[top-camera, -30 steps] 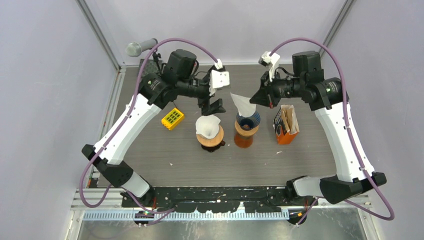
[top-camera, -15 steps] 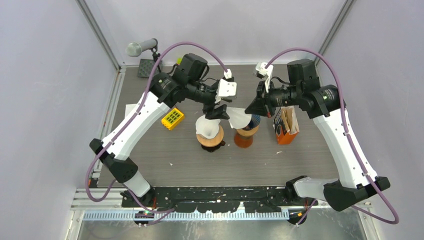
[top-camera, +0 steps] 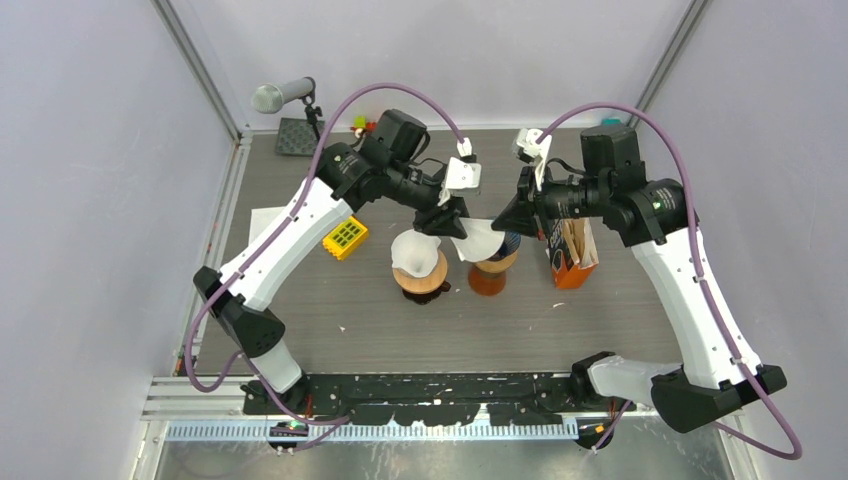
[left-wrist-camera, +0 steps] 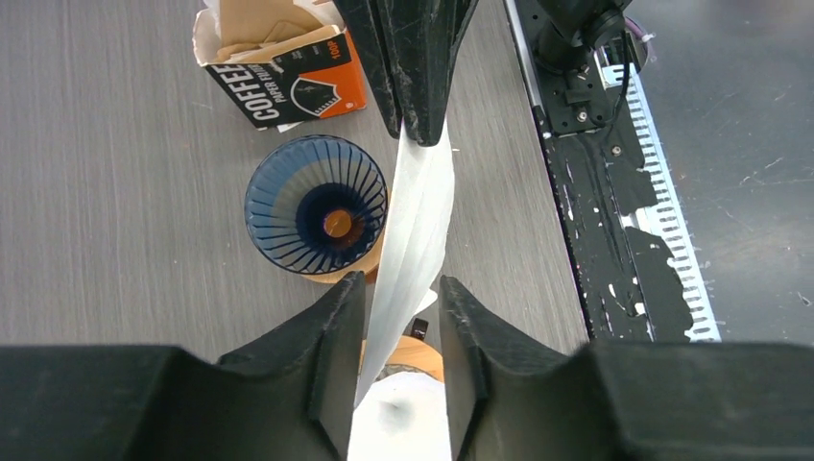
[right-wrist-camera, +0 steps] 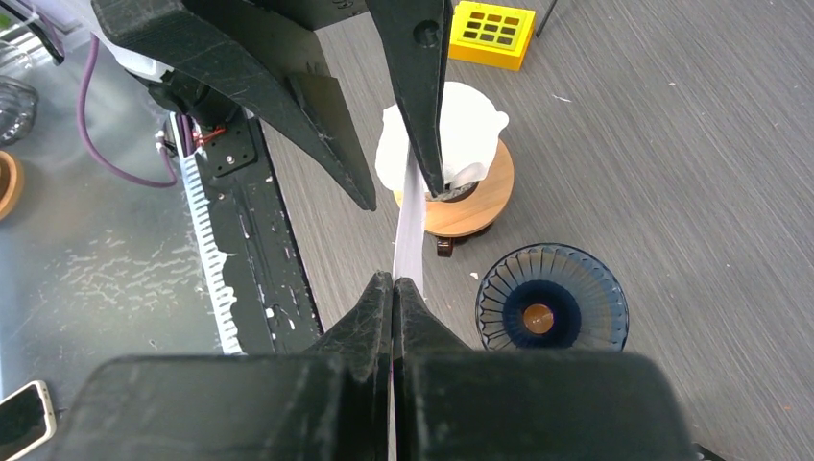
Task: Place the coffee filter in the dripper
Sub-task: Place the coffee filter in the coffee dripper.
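A white paper coffee filter (top-camera: 480,240) hangs just above the blue ribbed dripper (top-camera: 492,262), which sits on an orange base. My right gripper (top-camera: 501,217) is shut on the filter's right edge; in the right wrist view the filter (right-wrist-camera: 410,216) runs out from the shut right gripper (right-wrist-camera: 395,280). My left gripper (left-wrist-camera: 401,283) straddles the filter's (left-wrist-camera: 415,216) other end. Its jaws are partly apart, with a gap showing on one side. The dripper's (left-wrist-camera: 317,204) bowl is empty.
A second dripper (top-camera: 419,262) on a wooden stand, with a white filter in it, stands just left of the blue one. An orange coffee filter box (top-camera: 571,250) stands to the right. A yellow block (top-camera: 345,237) lies at the left and a microphone (top-camera: 281,95) at the back left.
The right gripper has brought the filter a little toward the front over the blue dripper. The left arm has swung right to the filter, and its jaws have narrowed around it.
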Action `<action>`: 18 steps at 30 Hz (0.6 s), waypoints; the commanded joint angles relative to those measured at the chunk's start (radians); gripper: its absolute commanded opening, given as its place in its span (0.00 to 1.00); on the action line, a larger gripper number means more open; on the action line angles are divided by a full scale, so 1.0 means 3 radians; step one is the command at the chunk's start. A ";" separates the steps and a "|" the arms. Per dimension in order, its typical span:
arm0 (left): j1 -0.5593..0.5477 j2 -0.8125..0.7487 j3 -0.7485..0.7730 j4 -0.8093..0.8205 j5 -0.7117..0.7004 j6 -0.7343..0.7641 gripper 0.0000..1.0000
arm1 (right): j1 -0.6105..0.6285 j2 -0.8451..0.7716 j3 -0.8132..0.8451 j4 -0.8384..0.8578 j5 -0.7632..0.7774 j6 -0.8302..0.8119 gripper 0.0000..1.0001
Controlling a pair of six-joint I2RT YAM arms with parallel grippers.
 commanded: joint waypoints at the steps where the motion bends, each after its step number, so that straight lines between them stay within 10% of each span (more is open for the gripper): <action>1: -0.0006 0.0024 0.0064 0.0036 0.0208 -0.0075 0.32 | 0.0013 -0.0072 0.0003 0.0170 -0.0002 -0.0025 0.00; 12: -0.0002 -0.0098 -0.0129 0.0130 0.0368 -0.0248 0.00 | 0.0017 -0.0137 -0.0028 0.0351 0.0144 0.0169 0.01; 18: 0.0186 -0.0353 -0.0476 0.0626 0.0659 -0.0804 0.00 | 0.0015 -0.0288 -0.0197 0.0577 0.0264 0.0355 0.37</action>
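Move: The paper filter, held at its right edge by the right fingers, has its middle about 4 cm to the left hand's right and 2 cm back, slightly below; from the right hand it is some 4 cm left and 2 cm back. The blue dripper on its carafe stands about 9 cm right, 3 cm ahead and 15 cm below the left hand. The server with the white filter is roughly 9 cm to the left hand's left, level, 18 cm down. The left fingers, already half closed around the filter's free left edge, shut fully and pinch the paper, while the left hand eases back about 1.5 cm and down a little, rolling some 10 degrees. The right hand keeps its pinch almost in place, creeping forward about 1 cm, and only once the left grip is shut do its fingers part to a quarter open, letting go of the right edge. ##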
